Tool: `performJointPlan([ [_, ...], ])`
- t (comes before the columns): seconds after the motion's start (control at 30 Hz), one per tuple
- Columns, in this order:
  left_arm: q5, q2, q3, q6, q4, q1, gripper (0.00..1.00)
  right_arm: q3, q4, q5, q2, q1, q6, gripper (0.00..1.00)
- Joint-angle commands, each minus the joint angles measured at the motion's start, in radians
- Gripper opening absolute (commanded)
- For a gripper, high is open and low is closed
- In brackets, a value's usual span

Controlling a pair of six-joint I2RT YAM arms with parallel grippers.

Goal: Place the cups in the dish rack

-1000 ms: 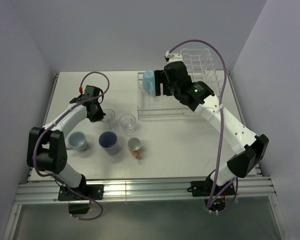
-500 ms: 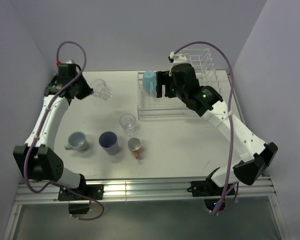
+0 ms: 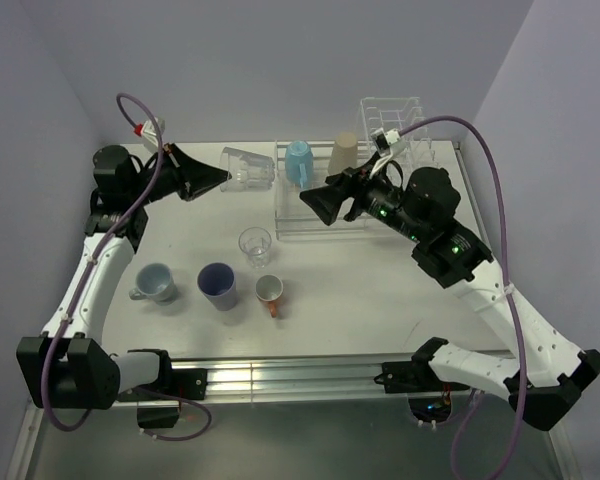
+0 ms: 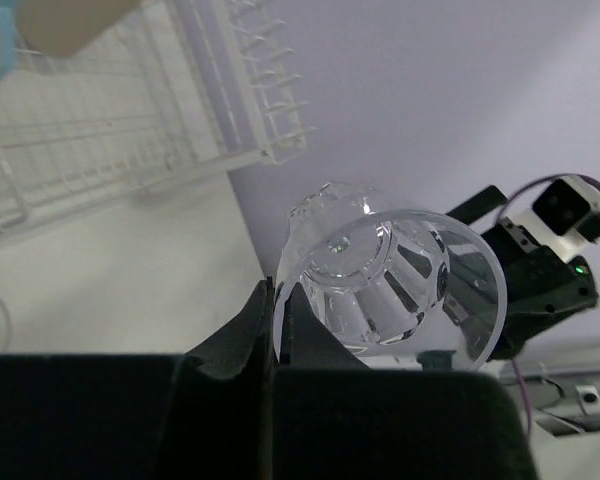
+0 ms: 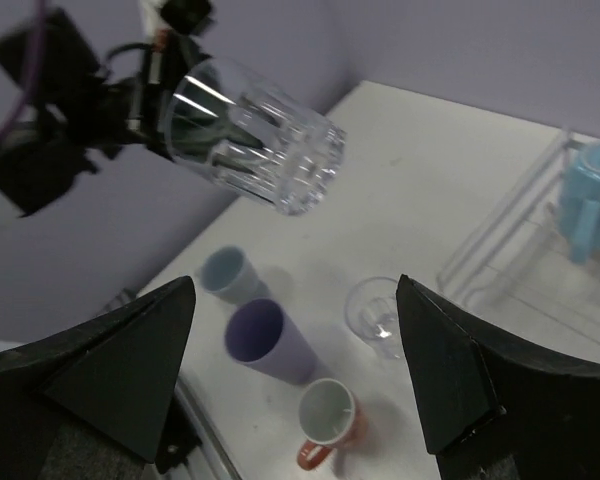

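Note:
My left gripper (image 3: 216,176) is shut on the rim of a clear glass (image 3: 247,167), which hangs on its side in the air left of the dish rack (image 3: 325,222). In the left wrist view the fingers (image 4: 263,322) pinch the wall of that clear glass (image 4: 390,275). My right gripper (image 3: 314,203) stands open and empty above the rack's near left corner. A light blue cup (image 3: 298,160) and a tan cup (image 3: 343,152) stand in the rack. On the table are a second clear glass (image 3: 255,245), a purple cup (image 3: 217,284), an orange-handled mug (image 3: 269,291) and a grey-blue mug (image 3: 157,282).
The rack's taller section of upright dividers (image 3: 392,122) stands at the back right. Walls close in the table (image 3: 380,280) at the back and both sides. Between its open fingers the right wrist view shows the purple cup (image 5: 268,342), orange-handled mug (image 5: 330,415) and glass (image 5: 375,315).
The left gripper lifted the clear glass off the table and carried it up and right toward the rack, tipping it sideways. The right gripper left the tan cup, drew back and opened wider.

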Motion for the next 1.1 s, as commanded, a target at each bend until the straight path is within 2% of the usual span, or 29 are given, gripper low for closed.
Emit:
performJointPlan([
  [0.0, 0.171, -0.06, -0.018, -0.196, 0.355, -0.022, 0.0, -0.06, 0.26, -0.184, -0.043, -0.022, 0.077, 0.89],
  [0.13, 0.189, -0.063, -0.053, -0.276, 0.496, -0.062, 0.0, -0.123, 0.398, -0.322, -0.049, -0.051, 0.168, 0.91],
  [0.23, 0.194, -0.059, -0.067, -0.329, 0.594, -0.092, 0.0, -0.142, 0.475, -0.369, -0.033, -0.068, 0.223, 0.91],
  [0.57, 0.166, -0.045, -0.062, -0.317, 0.625, -0.164, 0.0, -0.157, 0.748, -0.515, 0.037, -0.108, 0.439, 0.91],
  [0.67, 0.163, -0.034, -0.062, -0.331, 0.659, -0.178, 0.0, -0.159, 0.798, -0.54, 0.06, -0.109, 0.481, 0.92],
  [1.07, 0.145, -0.016, -0.048, -0.31, 0.653, -0.2, 0.0, -0.155, 0.812, -0.55, 0.103, -0.092, 0.505, 0.93],
])
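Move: The left hand holds a clear glass by its rim, and the open right gripper it is bound for waits some 23 cm to its right, 6 cm nearer the base, roughly level. From the right hand that held glass is about 18 cm left, 8 cm ahead. The second glass stands about 18 cm left, 8 cm ahead and 36 cm below the right hand; the blue mug in the rack is 30 cm ahead, 7 cm left, 33 cm down. The left hand keeps its pinch on the rim and brings the glass over to the right gripper, about 8 cm back and some 6 cm each up and to the right, turning about 20 degrees clockwise with its fingertips tipping up so the closed base faces the other hand, and eases to a stop. The right hand comes to meet it, rising about 5 cm while drawing back and left and swinging some 30 degrees counter-clockwise with its fingertips tilting up, its fingers staying wide open around the line of the glass's base and not yet closing. ##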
